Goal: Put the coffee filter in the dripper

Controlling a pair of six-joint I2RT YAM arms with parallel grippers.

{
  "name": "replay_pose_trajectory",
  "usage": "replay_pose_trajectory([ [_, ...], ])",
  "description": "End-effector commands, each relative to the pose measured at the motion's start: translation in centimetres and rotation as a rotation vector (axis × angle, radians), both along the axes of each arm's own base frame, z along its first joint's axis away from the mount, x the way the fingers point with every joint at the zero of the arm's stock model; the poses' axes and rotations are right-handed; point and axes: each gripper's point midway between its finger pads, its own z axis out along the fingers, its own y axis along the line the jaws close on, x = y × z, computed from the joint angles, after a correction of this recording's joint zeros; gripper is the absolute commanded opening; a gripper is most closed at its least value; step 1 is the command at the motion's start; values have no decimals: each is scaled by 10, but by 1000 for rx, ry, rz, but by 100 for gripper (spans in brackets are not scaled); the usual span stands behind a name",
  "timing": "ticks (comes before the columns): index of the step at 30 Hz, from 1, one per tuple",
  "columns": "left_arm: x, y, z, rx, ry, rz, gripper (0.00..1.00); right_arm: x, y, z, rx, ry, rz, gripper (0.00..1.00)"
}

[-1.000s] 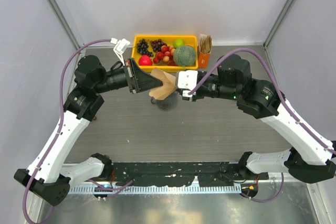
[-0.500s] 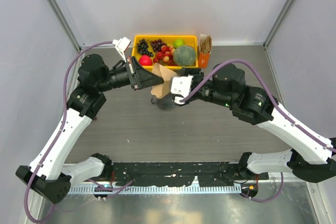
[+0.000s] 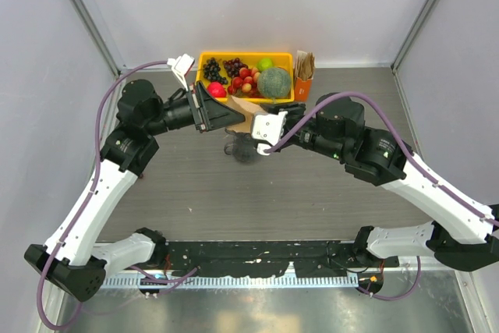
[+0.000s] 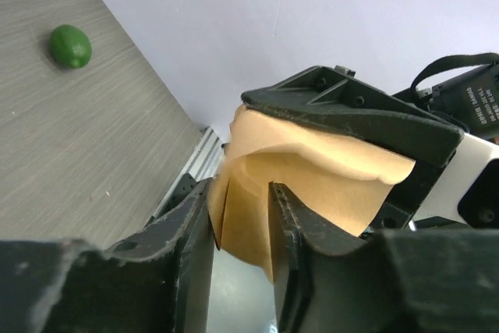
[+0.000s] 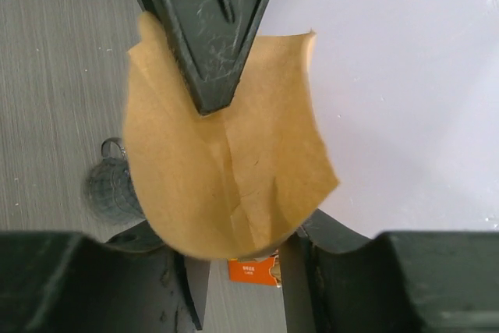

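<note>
The tan paper coffee filter (image 3: pixel 248 108) hangs in the air just behind the smoky-grey ribbed dripper (image 3: pixel 243 148), which stands on the table. My left gripper (image 3: pixel 234 117) is opening at the filter's left edge. In the left wrist view the filter (image 4: pixel 312 185) sits between the left gripper's (image 4: pixel 240 193) fingers. My right gripper (image 3: pixel 262 127) meets the filter from the right. In the right wrist view the right gripper (image 5: pixel 242 243) is open, with the filter's (image 5: pixel 226 169) lower edge between its fingers. The dripper (image 5: pixel 113 189) shows below left.
A yellow tray (image 3: pixel 204 58) of fruit with a green melon (image 3: pixel 274 82) stands at the back. Next to it is an orange box with brown papers (image 3: pixel 302 83); the box also shows in the right wrist view (image 5: pixel 253 271). A small green fruit (image 4: pixel 71 45) lies on the table.
The right gripper has turned a little at the filter. The left gripper has drawn the filter a little toward the tray, so the dripper now shows more fully.
</note>
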Motion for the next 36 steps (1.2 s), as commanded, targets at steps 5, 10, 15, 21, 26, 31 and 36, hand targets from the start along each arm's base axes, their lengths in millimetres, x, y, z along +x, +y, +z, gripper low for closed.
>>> replay_pose_trajectory([
  [5,-18,16,36,-19,-303,-26,66,-21,0,13,21,53,87,31],
  [10,-35,48,72,35,-652,-60,99,-32,0,11,29,128,132,23],
  [15,-53,70,62,112,-829,-198,99,-55,4,23,109,279,228,19],
  [21,-63,74,41,184,-1050,-194,99,-89,11,37,180,437,371,15],
  [26,-58,64,37,199,-1042,-179,99,-97,12,40,196,475,403,6],
  [31,-65,48,24,281,-1092,-212,99,-102,14,39,208,525,412,5],
  [36,-65,37,19,297,-1097,-196,99,-103,16,36,214,556,414,7],
])
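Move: The coffee filter hangs in the air between the two grippers: its middle is some 2 cm right of the left hand point and 1 cm ahead, and about 5 cm left of the right one and 1 cm back, roughly level with both. The dripper, on top of the glass pot, stands some 13 cm ahead of the left hand, 2 cm to its right and 28 cm below; the pot's middle is 37 cm below. The right fingers close to a pinch on the filter as the left fingers, already loosening, open wide and let go. The left hand pulls off leftward and up about 7 cm, then swings back and down, returning partway right and rolling some 60 degrees. The right hand carries the filter back about 10 cm and slightly up, rolling it and turning counter-clockwise. ##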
